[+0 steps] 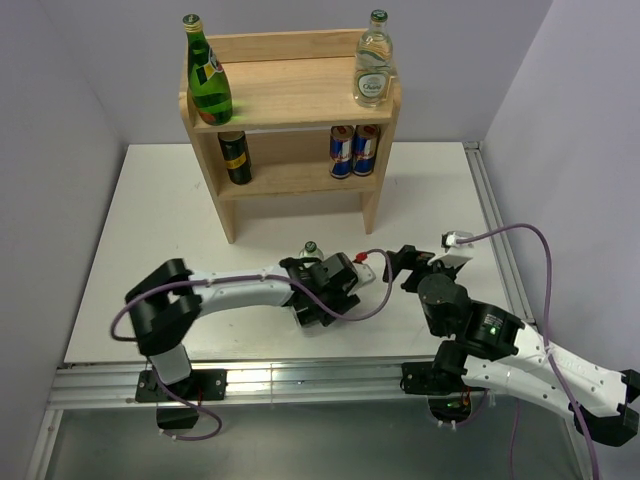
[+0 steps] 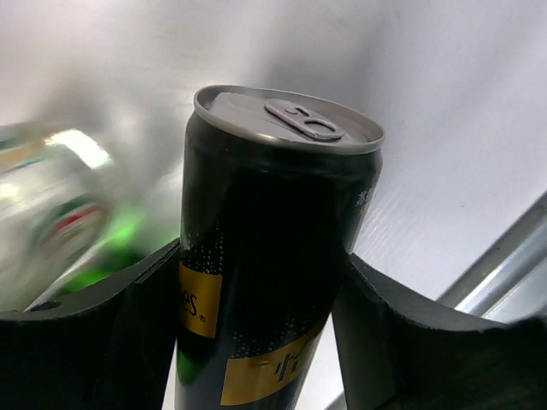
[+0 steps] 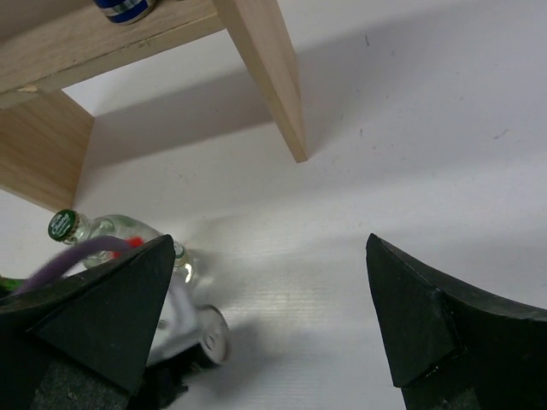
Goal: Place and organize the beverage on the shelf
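Note:
A black can with gold labels [image 2: 256,256] sits between the fingers of my left gripper [image 2: 261,282], which is shut on its body. Its silver lid [image 3: 209,333] faces the right wrist view. From above, the left gripper [image 1: 345,280] is near the table's middle, in front of the shelf [image 1: 290,90], and hides most of the can. A small clear bottle with a green cap [image 1: 311,250] is just behind it, blurred in the left wrist view [image 2: 51,213]. My right gripper [image 1: 400,262] stands open and empty over bare table [image 3: 269,248], just right of the left one.
The shelf's top board carries a green bottle [image 1: 209,75] at the left and a clear bottle [image 1: 373,70] at the right. The lower board holds a black can [image 1: 236,157] and two blue-and-silver cans [image 1: 354,150]. The shelf's right leg [image 3: 273,77] is close ahead of the right gripper.

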`<state>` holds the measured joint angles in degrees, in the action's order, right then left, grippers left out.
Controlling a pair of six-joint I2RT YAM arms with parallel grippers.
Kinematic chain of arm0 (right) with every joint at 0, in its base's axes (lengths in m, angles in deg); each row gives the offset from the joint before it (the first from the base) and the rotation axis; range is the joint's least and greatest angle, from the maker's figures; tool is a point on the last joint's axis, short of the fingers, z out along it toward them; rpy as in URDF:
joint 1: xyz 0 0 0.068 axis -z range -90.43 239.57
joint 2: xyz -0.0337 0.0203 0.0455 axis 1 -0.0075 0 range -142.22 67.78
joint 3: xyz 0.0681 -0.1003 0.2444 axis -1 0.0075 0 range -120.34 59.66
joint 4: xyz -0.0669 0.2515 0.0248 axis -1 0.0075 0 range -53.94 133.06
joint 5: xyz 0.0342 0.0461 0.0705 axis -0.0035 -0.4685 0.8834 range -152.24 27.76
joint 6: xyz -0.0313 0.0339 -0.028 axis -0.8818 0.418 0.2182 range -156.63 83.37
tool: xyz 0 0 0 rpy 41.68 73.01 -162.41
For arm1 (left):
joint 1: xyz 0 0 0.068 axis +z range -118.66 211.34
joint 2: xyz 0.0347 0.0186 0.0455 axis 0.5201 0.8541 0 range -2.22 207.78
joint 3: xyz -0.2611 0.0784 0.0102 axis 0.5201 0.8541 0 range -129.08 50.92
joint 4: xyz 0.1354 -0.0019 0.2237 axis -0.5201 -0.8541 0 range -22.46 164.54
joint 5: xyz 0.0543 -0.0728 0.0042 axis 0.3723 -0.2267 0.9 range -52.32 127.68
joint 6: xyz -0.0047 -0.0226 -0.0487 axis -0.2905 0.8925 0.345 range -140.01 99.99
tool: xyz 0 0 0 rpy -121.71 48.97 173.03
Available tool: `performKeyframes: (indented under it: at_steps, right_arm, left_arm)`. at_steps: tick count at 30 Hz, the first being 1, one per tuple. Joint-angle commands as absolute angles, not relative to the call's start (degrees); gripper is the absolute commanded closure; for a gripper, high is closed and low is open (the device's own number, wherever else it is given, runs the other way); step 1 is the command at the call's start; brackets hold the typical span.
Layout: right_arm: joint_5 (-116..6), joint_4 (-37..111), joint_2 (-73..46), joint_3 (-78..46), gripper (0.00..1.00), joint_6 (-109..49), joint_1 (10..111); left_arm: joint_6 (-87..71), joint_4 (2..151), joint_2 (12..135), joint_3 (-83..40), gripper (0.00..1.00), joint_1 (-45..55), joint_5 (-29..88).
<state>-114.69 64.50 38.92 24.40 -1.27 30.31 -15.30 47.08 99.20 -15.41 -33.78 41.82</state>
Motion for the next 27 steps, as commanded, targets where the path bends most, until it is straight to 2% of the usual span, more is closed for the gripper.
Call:
performKeyframes:
  at_steps: [1,9,13,19,27]
  right_arm:
    - [-114.01,61.55,37.99,23.54,0.00,-0.33,30.33]
    - [-113.48,60.41,36.05,22.75,0.00,-0.77,30.25]
    - [-113.31,59.70,34.82,22.75,0.00,-1.03,30.42]
    - [-113.04,58.56,33.68,22.75,0.00,-1.21,30.51]
    - [-112.08,57.33,32.72,23.89,0.00,-0.77,30.60]
  left_arm:
    - [-12.99,52.22,86.30,-16.93,1.00,-34.05,51.01]
    - [-11.93,57.48,71.99,-17.64,1.00,-34.14,65.61]
    - [-14.55,67.83,65.12,-13.00,1.00,-34.14,77.82]
    - [-27.56,101.67,55.79,0.98,1.00,-34.05,85.83]
    - [-38.73,132.94,61.31,9.08,1.00,-29.75,87.87]
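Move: The left hand already holds the lying can just off the table. The free spot on the middle shelf beside the shelved dark can is about 26 cm ahead, 13 left and 20 up; the dark can stands some 6 cm left of that spot. The clear bottle is about 10 cm ahead and 2 left of the hand, the green bottle 4 ahead and 7 left. From the right hand the spot lies roughly 22 cm ahead, 28 left and 2 up. Left hand lifts its gripped can nearly 30 cm, forward-left towards the shelf, turning it upright some 80 degrees. ##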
